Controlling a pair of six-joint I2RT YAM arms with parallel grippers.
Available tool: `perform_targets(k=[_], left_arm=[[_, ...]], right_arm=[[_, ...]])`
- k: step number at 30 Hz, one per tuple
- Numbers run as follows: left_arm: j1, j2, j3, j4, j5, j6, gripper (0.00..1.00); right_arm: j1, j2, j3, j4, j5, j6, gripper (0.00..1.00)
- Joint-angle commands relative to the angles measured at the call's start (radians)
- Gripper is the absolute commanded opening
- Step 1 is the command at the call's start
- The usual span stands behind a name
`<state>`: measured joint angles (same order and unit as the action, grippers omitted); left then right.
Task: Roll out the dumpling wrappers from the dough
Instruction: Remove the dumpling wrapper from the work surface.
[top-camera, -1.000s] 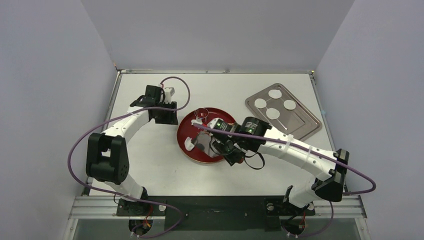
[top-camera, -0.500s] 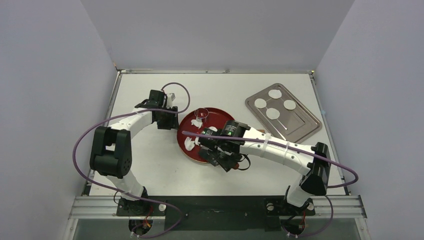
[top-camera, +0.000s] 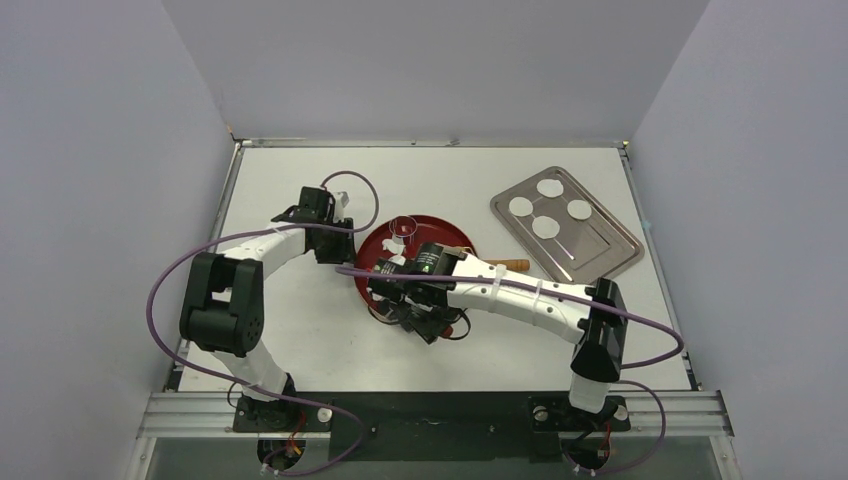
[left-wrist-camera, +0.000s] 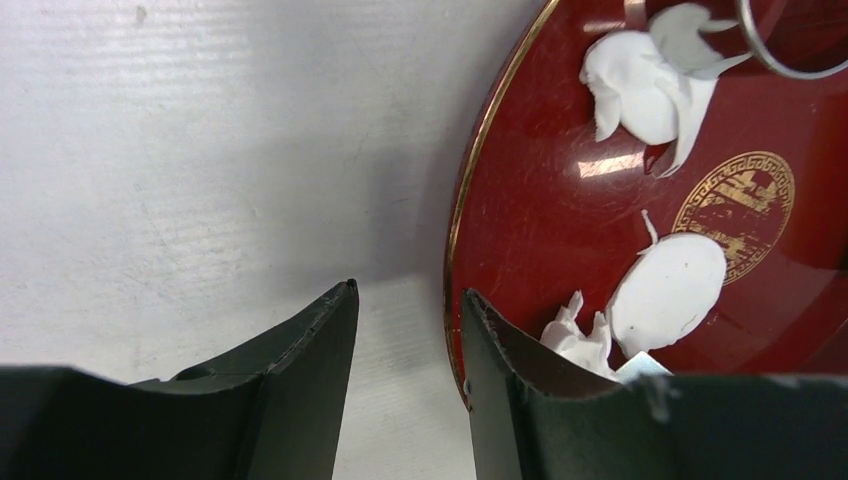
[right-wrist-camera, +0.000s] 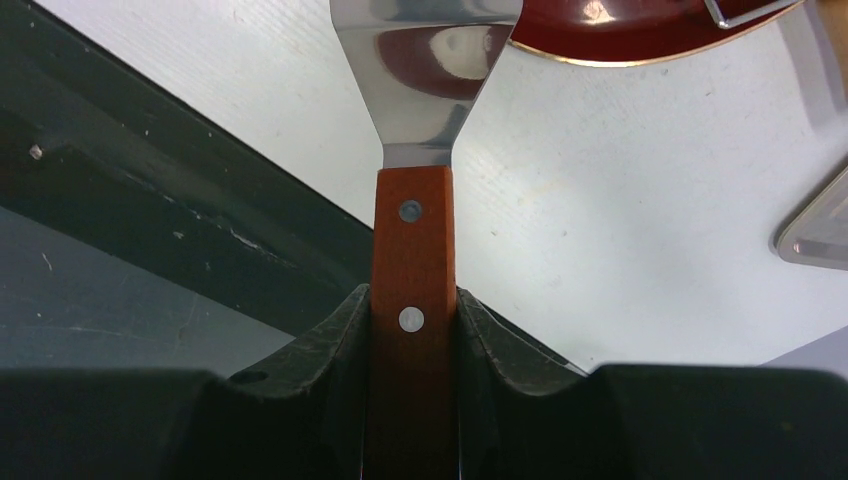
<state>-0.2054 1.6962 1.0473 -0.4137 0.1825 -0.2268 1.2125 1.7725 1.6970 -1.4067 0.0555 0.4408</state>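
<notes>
White dough lies on the red plate (left-wrist-camera: 560, 200) as a crumpled scrap (left-wrist-camera: 645, 85), a flat oval piece (left-wrist-camera: 668, 290) and small shreds (left-wrist-camera: 575, 340). My left gripper (left-wrist-camera: 405, 292) is open and straddles the plate's left rim, one finger over the table and the other over the plate; it also shows from above (top-camera: 338, 248). My right gripper (right-wrist-camera: 413, 300) is shut on the wooden handle (right-wrist-camera: 413, 250) of a metal spatula (right-wrist-camera: 425, 60), low over the plate's near-left part (top-camera: 405, 308). Several round dumpling wrappers (top-camera: 549, 187) lie on the steel tray (top-camera: 600, 250).
A metal ring cutter (top-camera: 403, 227) rests on the plate's far side. A brown wooden stick (top-camera: 512, 265) lies just right of the plate, under the right forearm. The table's front rail (right-wrist-camera: 150, 200) is close to the right gripper.
The right arm has swung left across the plate with the spatula. The left gripper has come closer to the plate's left rim and its jaws have narrowed a little.
</notes>
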Motion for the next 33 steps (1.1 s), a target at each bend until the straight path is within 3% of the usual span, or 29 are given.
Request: perform_targets(k=[1, 9, 22, 29, 33], left_arm=[[-0.004, -0.015, -0.034, 0.072, -0.024, -0.037, 0.40], [0.012, -0.050, -0.051, 0.088, -0.039, -0.074, 0.38], [0.076, -0.090, -0.031, 0.082, 0.017, -0.086, 0.38], [0.074, -0.089, -0.046, 0.086, 0.038, -0.092, 0.38], [0.070, -0.084, -0.037, 0.094, 0.052, -0.080, 0.39]], right_arm=[[0.003, 0.031, 0.068, 0.032, 0.044, 0.015, 0.00], [-0.021, 0.135, 0.249, 0.012, 0.130, 0.014, 0.00], [-0.127, 0.171, 0.322, 0.080, 0.175, -0.004, 0.00], [-0.156, 0.099, 0.305, 0.048, 0.210, 0.004, 0.00], [-0.162, 0.005, 0.216, 0.000, 0.206, 0.033, 0.00]])
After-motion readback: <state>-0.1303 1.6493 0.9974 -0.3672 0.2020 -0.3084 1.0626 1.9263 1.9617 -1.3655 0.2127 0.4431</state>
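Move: From the right hand, which holds the spatula with its blade out ahead and to the left, the round dumpling wrapper lies about 22 cm forward, 12 cm left and 14 cm below. A crumpled scrap sits 5 cm left of that wrapper and 2 cm nearer; another is 8 cm beyond and 2 cm left of it. The roller lies 12 cm to the wrapper's right, 3 cm farther out. From the left hand the wrapper is about 12 cm right, 3 cm back, 3 cm below. Leftward by some 4 cm with a slight dip at first, then mainly forward, the right hand carries the spatula in over the plate towards the round wrapper, about 10 cm forward in all. Still gripping the handle, it tips the blade's front up and turns clockwise, about 10 degrees each. The left hand, by the plate's left rim, dips, rises again and shifts about 2 cm left. ##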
